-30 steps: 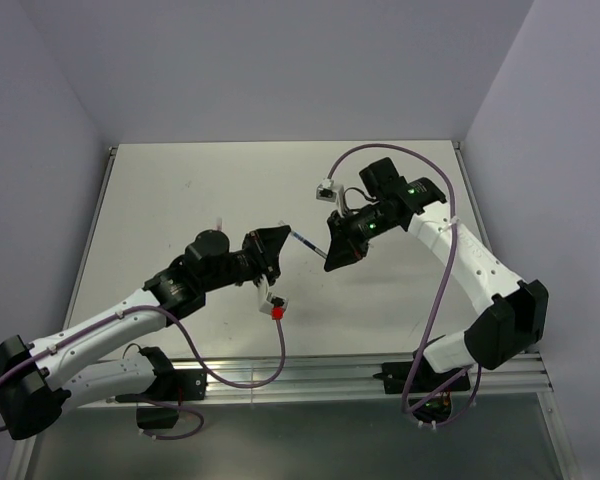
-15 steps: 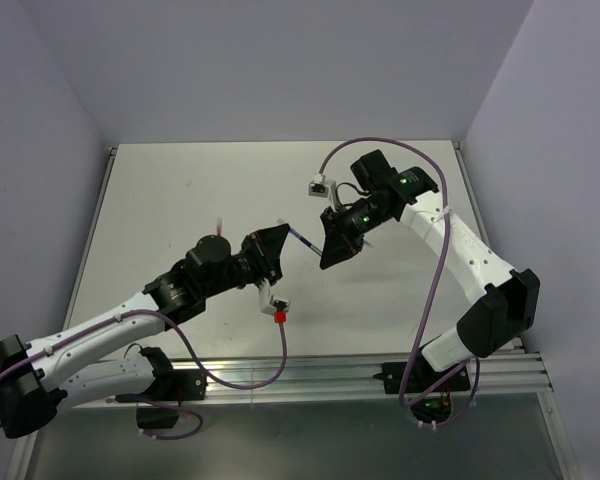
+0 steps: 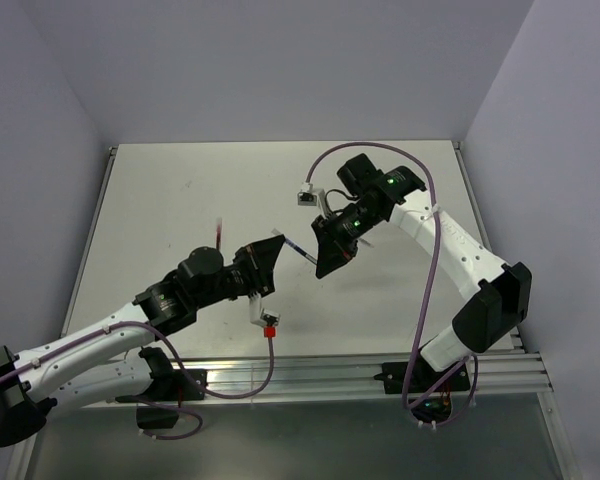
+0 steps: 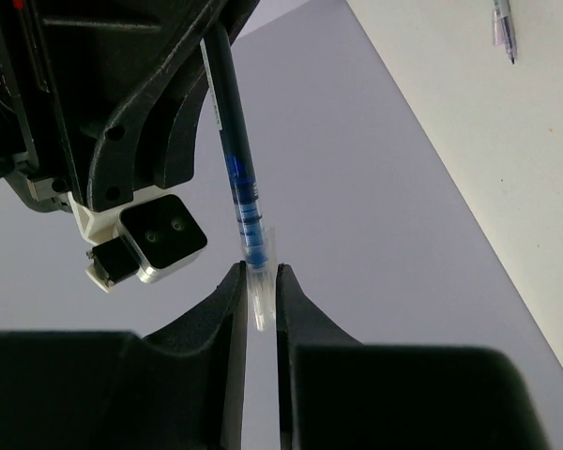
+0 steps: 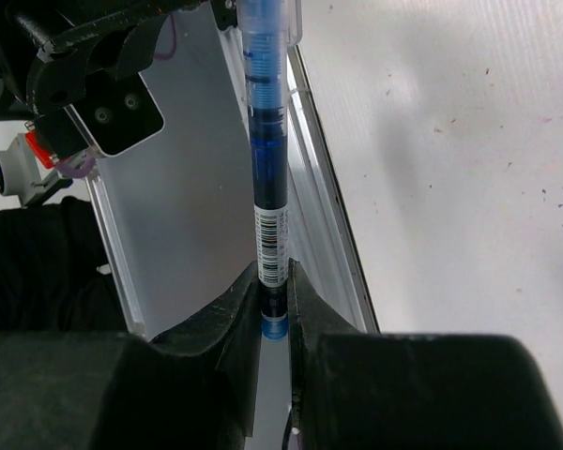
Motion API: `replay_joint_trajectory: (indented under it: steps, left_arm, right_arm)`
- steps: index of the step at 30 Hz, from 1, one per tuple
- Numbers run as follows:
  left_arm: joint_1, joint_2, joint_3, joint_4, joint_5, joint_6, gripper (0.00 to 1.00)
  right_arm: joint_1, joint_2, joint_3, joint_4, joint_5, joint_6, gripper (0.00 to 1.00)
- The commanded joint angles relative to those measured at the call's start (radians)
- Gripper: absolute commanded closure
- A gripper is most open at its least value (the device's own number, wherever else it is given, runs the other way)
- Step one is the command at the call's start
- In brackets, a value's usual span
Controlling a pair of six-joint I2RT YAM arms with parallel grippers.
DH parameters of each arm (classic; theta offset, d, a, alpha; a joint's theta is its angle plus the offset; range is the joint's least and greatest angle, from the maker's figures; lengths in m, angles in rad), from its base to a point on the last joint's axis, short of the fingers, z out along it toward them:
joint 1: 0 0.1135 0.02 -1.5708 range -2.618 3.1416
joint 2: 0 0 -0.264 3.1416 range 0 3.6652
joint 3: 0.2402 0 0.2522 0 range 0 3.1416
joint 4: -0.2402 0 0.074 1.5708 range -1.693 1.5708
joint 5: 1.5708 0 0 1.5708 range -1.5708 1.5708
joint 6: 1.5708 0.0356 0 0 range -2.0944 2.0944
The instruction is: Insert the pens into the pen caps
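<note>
Both grippers meet above the table's middle with the blue pen (image 3: pixel 297 247) stretched between them. My right gripper (image 5: pixel 273 274) is shut on the pen's rear end, just below its barcode label (image 5: pixel 272 234). My left gripper (image 4: pixel 260 274) is shut on a clear pen cap (image 4: pixel 261 298), and the blue pen (image 4: pixel 236 169) has its tip pushed into that cap. In the top view the left gripper (image 3: pixel 276 241) is on the pen's left and the right gripper (image 3: pixel 319 265) on its right. A pale pen (image 4: pixel 503 22) lies on the table, apart from both grippers.
A thin reddish stick (image 3: pixel 219 227) lies on the white table (image 3: pixel 180 190) left of the grippers. A red plug (image 3: pixel 269 329) hangs on the left wrist's purple cable. A metal rail (image 3: pixel 360 372) runs along the near edge. Grey walls close the back and sides.
Both grippers and the blue pen between them have shifted a little to the left. The right arm has reached further left and the left arm has drawn back. Both grips are unchanged.
</note>
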Motion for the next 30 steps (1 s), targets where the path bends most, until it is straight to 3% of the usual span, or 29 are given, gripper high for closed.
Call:
replay_joint_trajectory:
  steps: [1, 5, 18, 30]
  left_arm:
    - [-0.083, 0.028, -0.032, -0.090, 0.227, 0.138, 0.99]
    - [-0.098, 0.037, -0.032, -0.054, 0.206, 0.115, 0.97]
    - [-0.095, 0.103, -0.002, 0.098, -0.004, -0.018, 0.72]
    - [-0.083, 0.036, -0.020, 0.115, 0.006, -0.032, 0.55]
  right_arm:
    - [0.020, 0.000, 0.087, 0.173, -0.066, 0.012, 1.00]
    - [0.020, 0.008, 0.100, 0.173, -0.069, 0.012, 1.00]
    - [-0.001, -0.027, 0.057, 0.194, -0.049, 0.011, 1.00]
    - [-0.087, -0.040, 0.040, 0.314, -0.070, 0.109, 1.00]
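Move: The left fingers pinch the clear pen cap, with the blue pen already in its mouth; the pen's middle is about 3 cm back, 4 cm right of and 2 cm below the left hand. From the right hand, which grips the pen's rear end, the cap lies some 6 cm ahead, 8 cm left and 3 cm up. On the table, the red pen lies roughly 24 cm ahead, 19 cm left of and 27 cm below the left hand, and the grey pen about 27 cm ahead, 11 cm right of and 24 cm below the right hand. After both hands ease slightly back and down together and pause with pen and cap joined, the left fingers open to rather under half, let go of the cap, and the left hand slides about 3 cm right towards the right gripper, a little back and down. The right hand keeps its pinch on the blue pen's rear end and then carries it forward about 4 cm, slightly left and up, with a tilt of some 10 degrees, taking the capped end out ahead of the open left fingers. ##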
